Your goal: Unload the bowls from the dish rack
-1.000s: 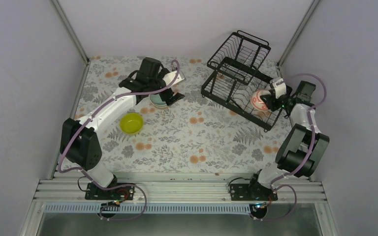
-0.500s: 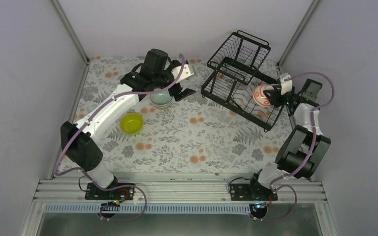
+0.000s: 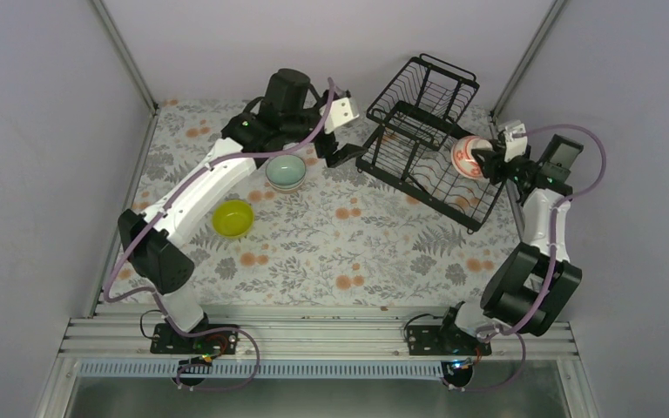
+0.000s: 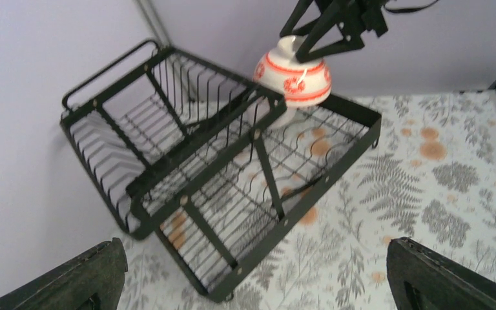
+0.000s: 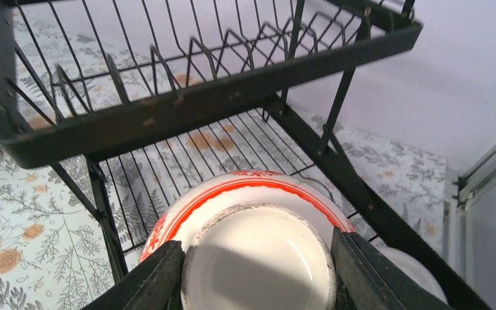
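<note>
The black wire dish rack point(image 3: 418, 131) stands at the far right of the table. My right gripper point(image 3: 488, 162) is shut on the foot of the white bowl with red-orange pattern point(image 3: 465, 155) and holds it above the lower tray. In the right wrist view the fingers point(image 5: 145, 281) clamp this bowl point(image 5: 258, 252). A white bowl point(image 5: 413, 274) lies in the tray beneath. My left gripper point(image 3: 340, 133) is open and empty, in the air between the mint-green bowl point(image 3: 286, 172) and the rack. The lime-yellow bowl point(image 3: 233, 218) sits on the table. The tan-brown bowl does not show clearly.
The rack's raised upper tier point(image 4: 168, 123) holds nothing that I can see. The rack's near corner point(image 4: 223, 290) lies just ahead of the left gripper point(image 4: 258, 284). The flowered tablecloth point(image 3: 357, 252) covers the table. Grey walls close in on three sides.
My right gripper has lifted the patterned bowl up out of the lower tray. My left arm has left the mint-green bowl and swung right toward the rack.
</note>
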Action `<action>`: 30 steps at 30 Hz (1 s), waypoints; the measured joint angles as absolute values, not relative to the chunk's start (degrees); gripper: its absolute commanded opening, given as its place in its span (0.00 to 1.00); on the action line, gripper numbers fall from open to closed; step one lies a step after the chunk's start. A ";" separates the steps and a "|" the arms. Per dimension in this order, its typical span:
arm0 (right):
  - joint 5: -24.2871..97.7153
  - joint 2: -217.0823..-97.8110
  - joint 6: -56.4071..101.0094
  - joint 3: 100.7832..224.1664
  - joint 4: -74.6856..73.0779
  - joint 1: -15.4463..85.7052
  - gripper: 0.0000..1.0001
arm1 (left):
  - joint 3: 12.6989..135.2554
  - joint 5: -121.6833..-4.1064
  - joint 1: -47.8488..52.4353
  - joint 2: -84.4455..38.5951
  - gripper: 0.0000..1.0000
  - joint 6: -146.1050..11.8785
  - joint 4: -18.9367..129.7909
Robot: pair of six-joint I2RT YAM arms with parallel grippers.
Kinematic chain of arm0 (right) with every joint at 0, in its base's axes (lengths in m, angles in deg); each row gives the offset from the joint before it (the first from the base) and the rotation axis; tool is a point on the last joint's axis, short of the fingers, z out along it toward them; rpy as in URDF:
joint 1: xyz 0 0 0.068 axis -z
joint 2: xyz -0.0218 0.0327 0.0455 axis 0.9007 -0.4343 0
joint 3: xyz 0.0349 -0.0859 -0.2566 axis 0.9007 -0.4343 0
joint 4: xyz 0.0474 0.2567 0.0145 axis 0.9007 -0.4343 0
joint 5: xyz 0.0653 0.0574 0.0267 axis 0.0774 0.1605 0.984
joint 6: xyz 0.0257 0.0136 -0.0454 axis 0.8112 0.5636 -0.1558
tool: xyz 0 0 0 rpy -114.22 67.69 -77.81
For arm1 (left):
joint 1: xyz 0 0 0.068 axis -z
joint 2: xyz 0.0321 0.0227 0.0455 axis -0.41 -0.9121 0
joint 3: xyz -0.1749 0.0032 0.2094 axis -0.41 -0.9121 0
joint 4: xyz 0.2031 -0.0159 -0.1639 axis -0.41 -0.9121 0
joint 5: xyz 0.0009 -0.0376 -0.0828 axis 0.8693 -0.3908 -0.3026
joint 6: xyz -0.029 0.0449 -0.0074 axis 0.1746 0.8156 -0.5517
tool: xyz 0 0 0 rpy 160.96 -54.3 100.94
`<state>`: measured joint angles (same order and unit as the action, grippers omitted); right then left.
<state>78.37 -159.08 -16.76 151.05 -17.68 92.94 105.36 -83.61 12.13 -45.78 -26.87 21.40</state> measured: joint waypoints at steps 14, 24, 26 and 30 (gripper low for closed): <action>78.85 -155.13 -13.20 157.32 -17.84 92.94 0.35 | 120.02 -86.32 16.87 -55.57 1.00 -29.97 20.18; 80.89 -155.19 -9.66 160.90 -17.64 92.86 0.36 | 126.60 -88.35 17.35 -61.47 1.00 -33.38 20.79; 81.10 -155.46 -9.07 162.17 -17.81 92.66 0.36 | 128.22 -89.70 17.38 -62.80 1.00 -34.52 21.10; 80.86 -156.70 -8.15 165.82 -17.57 91.02 0.37 | 134.60 -92.87 17.44 -67.66 1.00 -37.36 21.49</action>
<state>80.86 -156.70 -8.15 165.82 -17.57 91.02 134.60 -92.87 17.44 -67.66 -37.36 21.49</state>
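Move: The red-patterned bowl is already in the right hand's fingers, its middle about 3 cm ahead and 3 cm left, 2 cm lower. From the left hand it lies some 31 cm right, 5 cm ahead and 12 cm lower. From the right hand, the upper basket is about 15 cm ahead, 15 cm left and 8 cm below, the white bowl roughly 2 cm ahead, 4 cm right and 17 cm below. Right hand lifts the gripped bowl about 12 cm; open left hand goes 10 cm right towards that bowl. ##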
